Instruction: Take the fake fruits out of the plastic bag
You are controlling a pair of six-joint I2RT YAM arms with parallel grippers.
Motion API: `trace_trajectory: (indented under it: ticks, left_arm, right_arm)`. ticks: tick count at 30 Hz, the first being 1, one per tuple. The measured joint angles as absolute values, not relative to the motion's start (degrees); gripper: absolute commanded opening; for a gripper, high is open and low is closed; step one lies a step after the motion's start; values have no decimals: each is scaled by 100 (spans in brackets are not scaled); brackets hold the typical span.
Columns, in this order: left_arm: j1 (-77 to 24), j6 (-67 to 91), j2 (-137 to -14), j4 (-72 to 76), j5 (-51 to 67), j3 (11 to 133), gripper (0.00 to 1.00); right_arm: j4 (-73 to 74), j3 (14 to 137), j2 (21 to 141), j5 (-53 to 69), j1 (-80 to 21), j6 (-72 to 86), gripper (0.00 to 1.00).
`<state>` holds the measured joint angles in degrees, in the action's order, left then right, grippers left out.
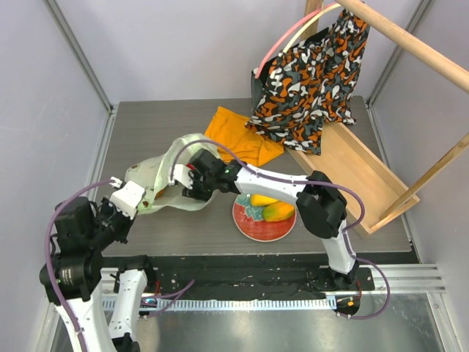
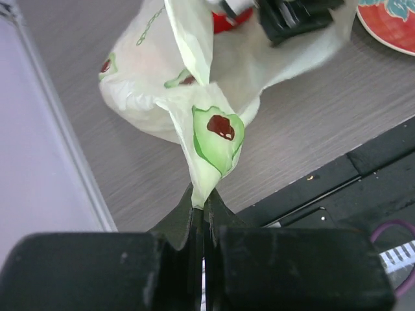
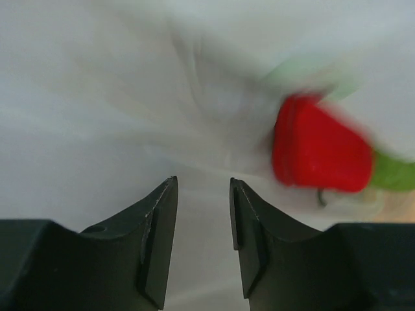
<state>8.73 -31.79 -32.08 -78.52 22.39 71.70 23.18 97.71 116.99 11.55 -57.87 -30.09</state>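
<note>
The pale-green plastic bag (image 1: 163, 178) lies crumpled on the table left of centre. My left gripper (image 1: 145, 201) is shut on a twisted strip of the bag (image 2: 217, 139), and the jaws (image 2: 204, 205) pinch it at their tips. My right gripper (image 1: 187, 181) reaches into the bag's mouth. In the right wrist view its jaws (image 3: 203, 186) stand apart with only bag film behind them. A red pepper (image 3: 318, 148) lies just to their right inside the bag and is apart from the fingers. Two of the fake fruits, a yellow mango (image 1: 262, 199) and an orange-green one (image 1: 279, 213), rest on the plate (image 1: 249, 226).
An orange cloth (image 1: 238, 136) lies behind the bag. An orange-black patterned fabric bag (image 1: 311, 81) hangs from a wooden rack (image 1: 363, 172) at the back right. The red floral plate shows at the left wrist view's top right corner (image 2: 389, 23).
</note>
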Motion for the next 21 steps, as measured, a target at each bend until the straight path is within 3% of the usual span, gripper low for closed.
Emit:
trace_trajectory:
  ticks: [7,11,14,15,17,21]
  left_arm:
    - [875,-3234,-3098,-7872,2056,7797,0]
    - [875,-3286,-2991,-7830,2091,7907,0]
    - [875,-3363,-2893,-7804,2156,7612,0]
    - [875,-3380,-2869,-7808,2178,7461,0]
    - [875,-3481,-2838,-7813,2233,7181,0]
    - [875,-3785,-2803,-7819,2248,6860,0]
  right_arm:
    - [2530,7743,10978,1153,-5876,-2665,47]
    - [2526,7430,10060,1258,-6322,-2508,49]
    - [2353,7695,9810,1256,-6528,-2550,56]
    - [2265,7787,9821,1201,-6523,-2576,65]
    - [2145,7870,9896,1079,-6466,-2624,72]
    - [1988,7933,10285,716,-6370,-2794,80]
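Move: Inside the open bag, the right hand, fingers half open, has the red pepper about 7 cm ahead, level with it sideways and some 8 cm below. The plate with the fruits already taken out lies roughly 23 cm to this hand's right, 8 cm back and 12 cm lower; the orange cloth is about 16 cm ahead and 16 cm to the right, equally low. From the left hand, which still pinches the bag's end, the pepper lies about 19 cm ahead, 11 cm right and 22 cm below. Sweeping down about 8 cm inside the bag, the right hand goes right and back towards its base, dragging the bag along, then rises some 10 cm, eases forward about 4 cm and dips slightly over the pepper while its fingers open wider. The left hand keeps its pinch on the bag's end, lifting it about 4 cm, then lowering it 5 cm. ##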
